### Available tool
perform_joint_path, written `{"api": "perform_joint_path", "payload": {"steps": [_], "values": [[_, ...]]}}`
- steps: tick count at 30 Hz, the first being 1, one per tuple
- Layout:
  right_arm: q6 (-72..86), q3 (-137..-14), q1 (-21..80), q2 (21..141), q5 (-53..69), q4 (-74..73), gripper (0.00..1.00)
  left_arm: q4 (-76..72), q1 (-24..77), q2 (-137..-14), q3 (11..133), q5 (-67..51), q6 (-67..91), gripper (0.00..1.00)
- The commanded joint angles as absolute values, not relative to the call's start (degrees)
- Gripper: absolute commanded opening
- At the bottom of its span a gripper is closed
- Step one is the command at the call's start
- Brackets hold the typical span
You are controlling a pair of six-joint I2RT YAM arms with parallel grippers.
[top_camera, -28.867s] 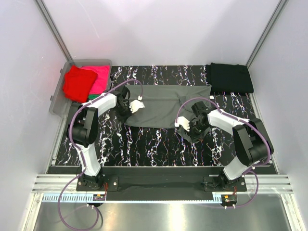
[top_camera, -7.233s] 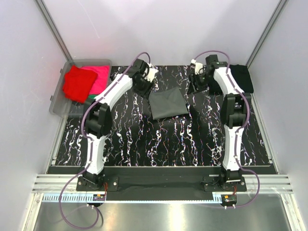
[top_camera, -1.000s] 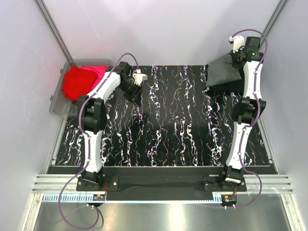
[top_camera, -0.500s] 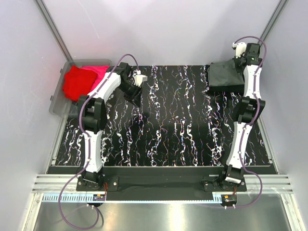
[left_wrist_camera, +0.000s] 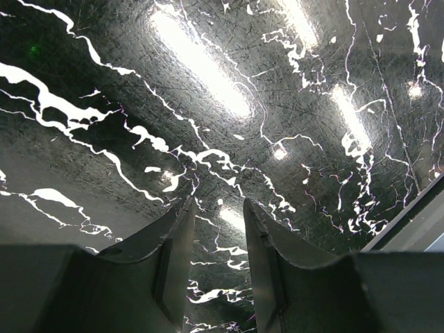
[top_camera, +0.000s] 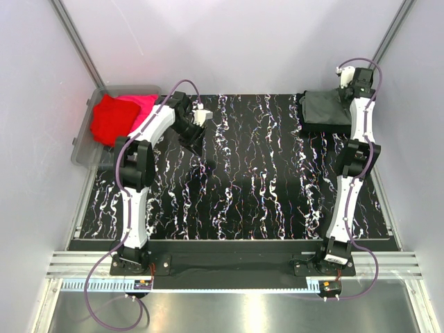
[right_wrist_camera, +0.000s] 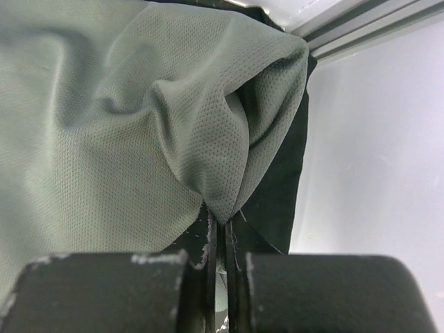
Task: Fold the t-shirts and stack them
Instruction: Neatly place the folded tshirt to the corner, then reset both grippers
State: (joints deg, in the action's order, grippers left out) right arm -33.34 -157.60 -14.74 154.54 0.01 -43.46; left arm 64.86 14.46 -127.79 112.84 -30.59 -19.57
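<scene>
The folded dark grey t-shirt (top_camera: 325,109) lies at the table's far right corner on top of the folded black t-shirt (top_camera: 326,129). My right gripper (top_camera: 352,84) is at the shirt's far right corner, shut on a pinch of the grey cloth (right_wrist_camera: 139,125); the black t-shirt (right_wrist_camera: 277,180) shows under it there. Red (top_camera: 111,119) and pink (top_camera: 143,111) t-shirts lie in the bin at the far left. My left gripper (top_camera: 196,130) is open and empty over bare table, its fingers (left_wrist_camera: 173,257) apart.
A clear plastic bin (top_camera: 82,149) stands at the far left edge and holds the unfolded shirts. The black marbled table top (top_camera: 243,180) is ringed by white walls with metal corner posts (top_camera: 76,41).
In the last second my right gripper has lowered the dark grey shirt onto the black one; it is now bunched at my grip. My left arm has shifted only slightly.
</scene>
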Motion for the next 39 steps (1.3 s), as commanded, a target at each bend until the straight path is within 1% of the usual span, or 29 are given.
{"api": "perform_joint_path", "payload": {"steps": [1,4,5,6,7,8,10,13,16,17,18,19,20,21,24,27,28,30,31,32,33,35,37,38,39], "values": [[-33.3,-159.5,-15.4,155.6,-3.1,-38.9,0.0,65.2,14.9,-128.0,112.8,-29.3,-20.3,0.38],[-32.8,-159.4,-15.4,155.6,-4.4,-38.5,0.01,65.2,15.1,-128.0,112.9,-29.3,-20.3,0.38],[-32.5,-159.3,-15.4,155.6,-5.2,-38.1,0.05,65.2,15.2,-128.0,112.9,-29.2,-20.3,0.38],[-32.0,-159.4,-15.4,155.4,-7.9,-37.1,0.23,65.2,15.2,-128.0,113.0,-29.1,-20.3,0.38],[-30.7,-159.5,-15.3,155.0,-9.1,-36.7,0.53,65.3,15.2,-128.1,113.1,-29.0,-20.2,0.38],[-30.1,-159.8,-15.3,154.5,-10.1,-36.4,0.65,65.1,15.2,-128.0,113.2,-28.9,-20.1,0.38],[-28.1,-160.4,-15.3,152.3,-11.9,-36.1,0.77,65.0,15.2,-127.9,113.6,-28.4,-20.0,0.38],[-26.4,-160.2,-14.8,146.9,-11.6,-36.2,0.81,64.8,15.2,-127.3,114.3,-28.0,-19.8,0.39],[-25.5,-156.9,-13.8,140.3,-9.1,-36.4,0.84,64.3,15.2,-126.9,114.6,-27.3,-20.0,0.39],[-24.5,-155.3,-13.6,138.7,-8.4,-36.7,0.86,64.0,15.2,-126.9,114.7,-27.0,-20.0,0.4],[-21.1,-154.6,-13.5,136.0,-5.6,-38.7,0.94,64.0,15.2,-126.7,114.7,-26.6,-20.0,0.4],[-18.9,-153.9,-13.4,134.5,-2.8,-40.3,1.0,64.0,15.2,-126.6,114.7,-26.1,-19.8,0.4],[-16.5,-151.8,-13.4,133.0,-0.2,-42.0,1.0,63.5,15.2,-126.3,114.6,-25.3,-19.7,0.4],[-14.3,-150.0,-13.4,129.8,10.4,-45.1,1.0,63.0,15.2,-125.3,113.9,-23.0,-19.5,0.4],[-7.9,-141.1,-12.0,124.0,25.3,-48.6,1.0,59.6,15.2,-121.7,111.1,-17.0,-19.7,0.41],[-5.1,-129.9,-8.8,118.9,31.7,-48.7,1.0,57.0,15.2,-119.2,111.2,-12.8,-17.3,0.54],[-2.8,-125.0,-7.8,117.9,31.8,-48.6,1.0,57.1,15.2,-118.9,112.0,-12.8,-14.9,0.63],[-0.4,-120.3,-4.4,114.6,30.9,-47.4,1.0,56.9,15.4,-118.3,113.8,-14.3,-12.2,0.73],[1.7,-115.7,-3.4,113.6,30.1,-46.8,1.0,56.4,15.6,-118.0,114.0,-14.3,-8.4,0.84],[3.1,-113.8,-1.9,112.4,28.8,-46.1,1.0,54.8,15.9,-117.3,113.8,-14.3,-6.2,0.95],[5.3,-111.8,-0.8,110.5,26.0,-44.6,1.0,53.7,16.7,-116.7,112.3,-14.2,-3.7,0.99],[6.3,-106.0,3.9,107.9,21.7,-42.5,1.0,51.4,18.2,-115.7,110.4,-10.5,2.1,0.99],[6.4,-101.2,8.7,106.9,12.6,-38.0,1.0,51.3,21.0,-115.8,110.8,-7.7,5.6,0.99],[7.2,-99.9,9.7,106.8,9.7,-36.5,1.0,51.3,21.7,-115.8,111.3,-6.7,6.8,0.99],[8.8,-99.1,10.9,106.7,6.0,-34.0,1.0,51.4,22.7,-115.9,111.5,-8.2,7.4,0.99]]}}
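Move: The right hand still pinches the outer right part of the grey folded t-shirt; the shirt's middle lies about 8 cm to its left, 2 cm back and some 5 cm lower. Under it lies the black folded t-shirt, its middle roughly 6 cm left, 4 cm back and 8 cm down, while the side rail runs level with the hand about 8 cm to its right. From the left hand, the grey t-shirt is some 55 cm right and 21 cm ahead. Ease the right gripper down about 1.5 cm and slightly right, open it wide to let go of the grey t-shirt, then lift steeply some 20 cm. Swing left and back over the table, about 30 cm left in all, rolling its left side up some 40 degrees and sinking late. Near the end bring the empty left gripper up and a little forward, opening wide. ##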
